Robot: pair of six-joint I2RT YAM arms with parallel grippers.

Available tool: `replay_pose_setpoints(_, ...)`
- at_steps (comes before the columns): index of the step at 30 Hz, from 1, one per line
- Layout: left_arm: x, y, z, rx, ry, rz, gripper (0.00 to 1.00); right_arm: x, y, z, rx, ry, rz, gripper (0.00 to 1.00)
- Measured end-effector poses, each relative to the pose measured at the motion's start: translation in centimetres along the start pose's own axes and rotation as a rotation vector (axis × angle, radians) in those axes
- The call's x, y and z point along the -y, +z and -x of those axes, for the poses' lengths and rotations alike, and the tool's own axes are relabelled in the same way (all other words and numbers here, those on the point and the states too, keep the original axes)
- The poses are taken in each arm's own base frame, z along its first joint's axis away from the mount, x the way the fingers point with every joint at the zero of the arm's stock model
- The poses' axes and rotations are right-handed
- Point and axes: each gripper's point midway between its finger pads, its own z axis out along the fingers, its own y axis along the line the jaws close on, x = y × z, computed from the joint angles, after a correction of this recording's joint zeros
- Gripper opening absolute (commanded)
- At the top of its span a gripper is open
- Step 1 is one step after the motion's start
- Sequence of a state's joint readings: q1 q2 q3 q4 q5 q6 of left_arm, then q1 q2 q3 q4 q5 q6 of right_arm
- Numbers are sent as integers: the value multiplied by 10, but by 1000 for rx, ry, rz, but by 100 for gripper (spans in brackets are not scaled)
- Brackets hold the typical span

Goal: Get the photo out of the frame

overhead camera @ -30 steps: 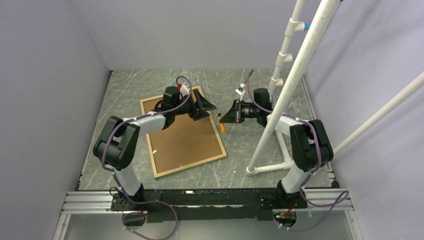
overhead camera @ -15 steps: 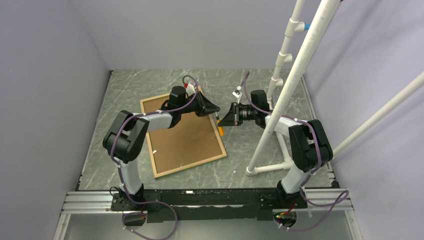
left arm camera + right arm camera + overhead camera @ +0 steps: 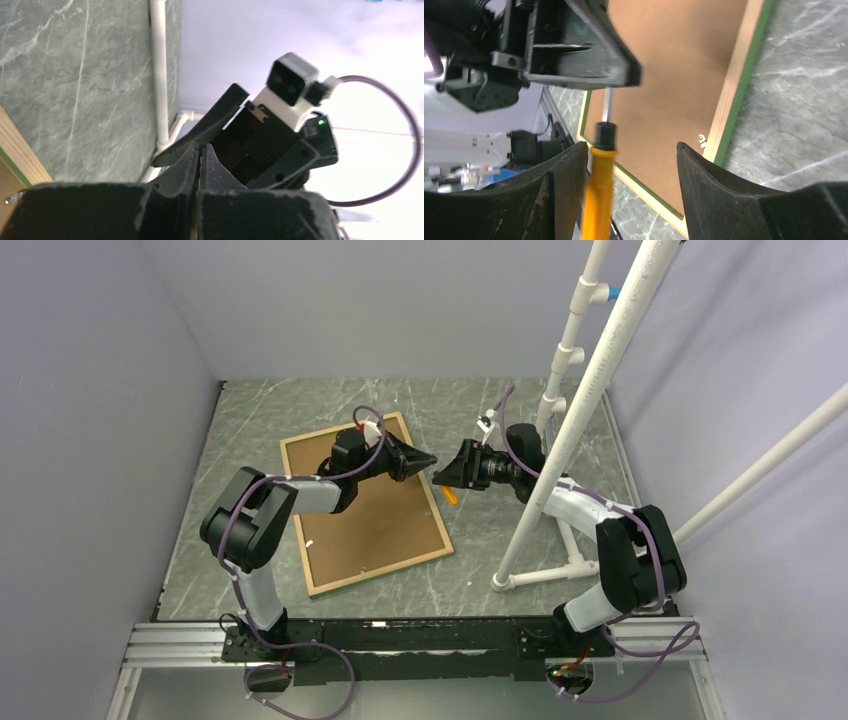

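Observation:
The frame (image 3: 380, 571) lies face down on the table, its light wood rim and green edge (image 3: 736, 90) around a brown backing board (image 3: 370, 525). The photo is hidden under the board. Above the frame's right edge my two grippers meet tip to tip. An orange-handled screwdriver (image 3: 599, 190) hangs there, and my left gripper (image 3: 432, 458) is shut on its thin metal shaft (image 3: 607, 105). My right gripper (image 3: 632, 146) is open, with the orange handle close beside one finger. In the left wrist view the left gripper (image 3: 200, 147) has its fingers pressed together.
A white PVC pipe stand (image 3: 560, 440) rises on the right, its foot (image 3: 545, 575) on the table beside my right arm. A small metal turn clip (image 3: 701, 139) sits on the frame's rim. Grey walls close in on three sides.
My left gripper moved right and shut on the screwdriver's shaft. My right gripper, shut on the handle before, has opened. The orange handle now hangs lower.

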State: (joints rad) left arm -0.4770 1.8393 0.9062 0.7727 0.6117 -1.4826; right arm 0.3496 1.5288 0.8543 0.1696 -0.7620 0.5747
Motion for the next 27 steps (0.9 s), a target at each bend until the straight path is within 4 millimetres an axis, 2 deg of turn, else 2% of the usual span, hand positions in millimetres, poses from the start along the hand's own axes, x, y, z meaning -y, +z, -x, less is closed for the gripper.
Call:
replay_pose_setpoints(3, 6, -7, 3, 60, -49, -19, 0, 6, -4, -2, 57, 61, -41, 66)
replay_pose_setpoints(8, 5, -19, 11, 172, -122, -9, 0, 8, -7, -2, 149, 120, -40, 66)
replay_pose_setpoints(13, 10, -25, 16, 242, -155, -14, 0, 2, -8, 4, 183, 112, -13, 65)
replay_pose_setpoints(16, 12, -26, 19, 254, -173, -20, 0, -3, -8, 6, 189, 97, 8, 54)
replay_pose_setpoints(20, 14, -26, 19, 254, -190, -26, 0, -11, -9, 9, 190, 72, 47, 46)
replay_pose_setpoints(27, 13, -27, 18, 252, -197, -31, 0, -18, -10, 10, 185, 46, 84, 43)
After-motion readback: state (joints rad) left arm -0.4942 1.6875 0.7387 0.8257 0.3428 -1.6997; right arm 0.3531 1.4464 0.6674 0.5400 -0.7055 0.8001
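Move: The left hand already pinches the screwdriver by its shaft. The right gripper's open fingers, where the handle is going, are about 4 cm to its right and roughly level. From the right hand, the orange handle sits some 5 cm back and 3 cm lower, neither left nor right, below the rear finger. The frame's middle is about 10 cm back and 14 cm left of the left hand, roughly 15 cm down. Leftward about 3 cm and up nearly 2 cm goes the left hand, turning some 15 degrees counter-clockwise to swing the handle in line with the right gripper while keeping its pinch on the shaft. The right hand first backs right about 1 cm and turns clockwise, then returns left and rises about 2 cm, its fingertips tilting up; late on, its fingers partly close around the handle. ##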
